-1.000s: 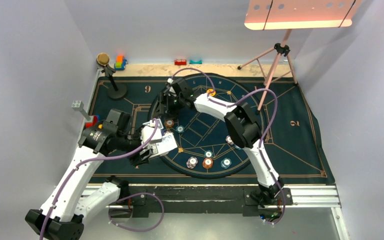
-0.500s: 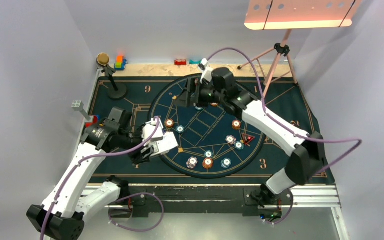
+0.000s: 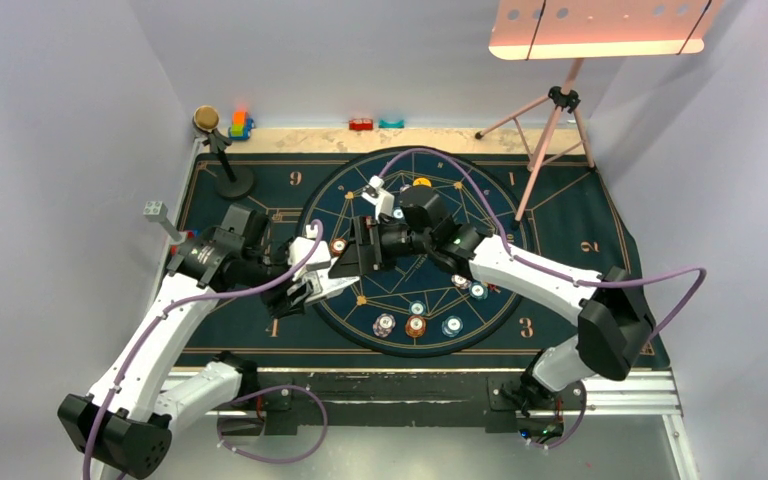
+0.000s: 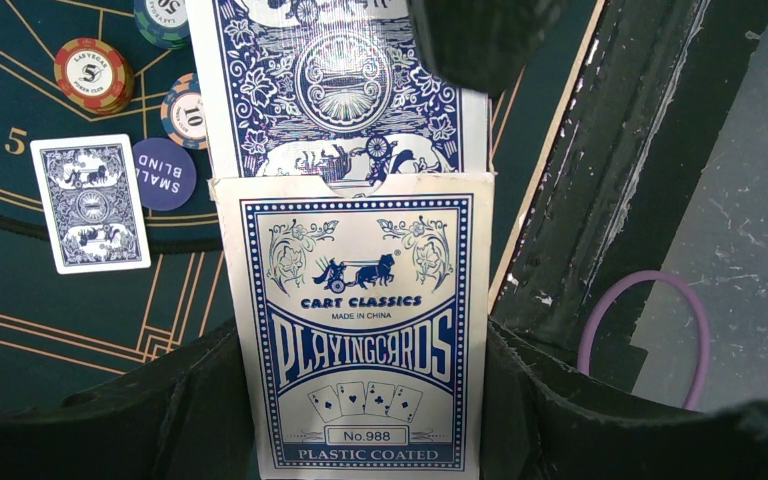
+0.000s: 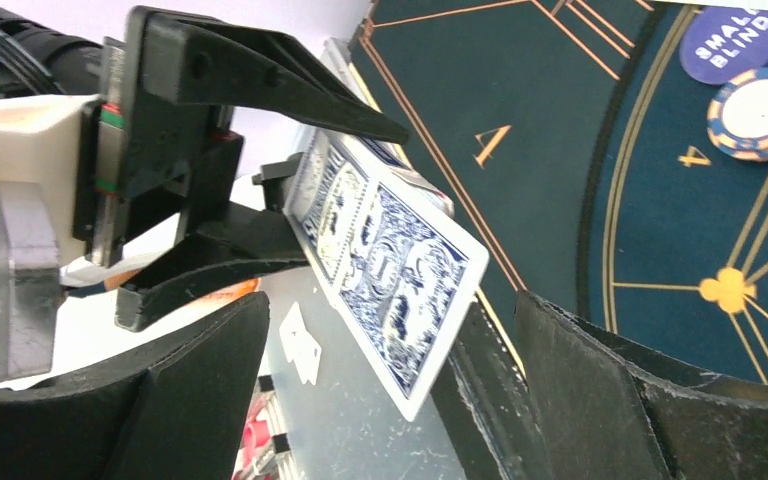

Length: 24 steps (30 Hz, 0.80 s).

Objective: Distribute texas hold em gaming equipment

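My left gripper (image 4: 360,385) is shut on a blue-and-white playing-card box (image 4: 355,330), held over the mat's left part. Blue-backed cards (image 4: 345,90) stick out of the box's open end. My right gripper (image 5: 390,330) stands open, one jaw on each side of the cards' free corner (image 5: 400,260), and neither jaw touches them. From above, the right gripper (image 3: 348,262) meets the box (image 3: 322,288) left of the mat's centre. One card (image 4: 92,203) lies face down beside the small-blind button (image 4: 164,173). Several chips (image 3: 415,325) sit on the round mat.
A stand with a round base (image 3: 222,150) is at the back left, with toy blocks (image 3: 239,124) along the back edge. A tripod (image 3: 556,110) stands at the back right. The metal rail (image 3: 620,390) runs along the near edge. A grey block (image 3: 154,210) sits left.
The right arm swung from the mat's far side back toward me and left, up to the card box, and its jaws opened wider. The left gripper kept hold of the box and shifted slightly.
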Available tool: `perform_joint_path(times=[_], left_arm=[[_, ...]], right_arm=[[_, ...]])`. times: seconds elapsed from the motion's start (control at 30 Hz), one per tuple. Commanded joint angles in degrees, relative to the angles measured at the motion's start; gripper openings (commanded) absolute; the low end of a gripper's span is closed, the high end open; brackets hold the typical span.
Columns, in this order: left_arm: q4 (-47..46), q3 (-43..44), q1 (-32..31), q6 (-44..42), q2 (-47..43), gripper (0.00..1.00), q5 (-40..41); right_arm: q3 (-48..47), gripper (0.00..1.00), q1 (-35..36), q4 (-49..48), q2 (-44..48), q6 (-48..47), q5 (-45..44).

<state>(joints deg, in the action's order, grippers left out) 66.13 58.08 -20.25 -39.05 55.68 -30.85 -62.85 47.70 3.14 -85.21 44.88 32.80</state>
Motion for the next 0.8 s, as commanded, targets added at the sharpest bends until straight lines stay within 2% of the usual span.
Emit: perform_joint_path(times=[0.0,0.27,0.63,0.77], left_arm=[[-1.6,2.85,0.43,1.04,-0.3,0.0,-1.85],[-1.42,3.13,0.41,0.86,-1.22,0.0,-1.66],[-0.72,3.69,0.39,1.19,-1.76,0.0,-2.24],[-0.43,3.72,0.44,1.1,-2.13,0.0,-2.39]], right_arm=[[-2.62,0.97,1.0,-6.96,-2.22,2.37,2.84],[-1.12,0.97,1.69,-6.93,-4.36,2.88,2.63],[-0.48,0.65,-0.08,-3.31,-1.58,1.09,0.45],[-0.43,0.59,-0.56,-1.32,-1.33,0.7,0.24]])
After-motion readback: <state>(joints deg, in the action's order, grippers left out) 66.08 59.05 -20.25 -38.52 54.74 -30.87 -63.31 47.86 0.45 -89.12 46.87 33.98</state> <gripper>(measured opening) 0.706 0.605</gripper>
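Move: The cards standing out of the playing-card box, held by the left hand, are about 2 cm back, 1 cm left and 3 cm below the open right fingers. From the left hand their exposed part lies some 7 cm right, 3 cm ahead and 4 cm up. Roughly 18 cm below the right hand are the small blind button, 4 cm ahead and 5 cm left, and the orange chip stack, 8 cm ahead and 1 cm left. Leftward and then down, about 2 cm each, the wide-open right hand reaches around the protruding cards; its fingers then close by roughly a third, the one finger coming onto the top card's face, as the hand eases back about 1 cm to the right. The left hand keeps its grip on the box and rises slightly, under 1 cm. ##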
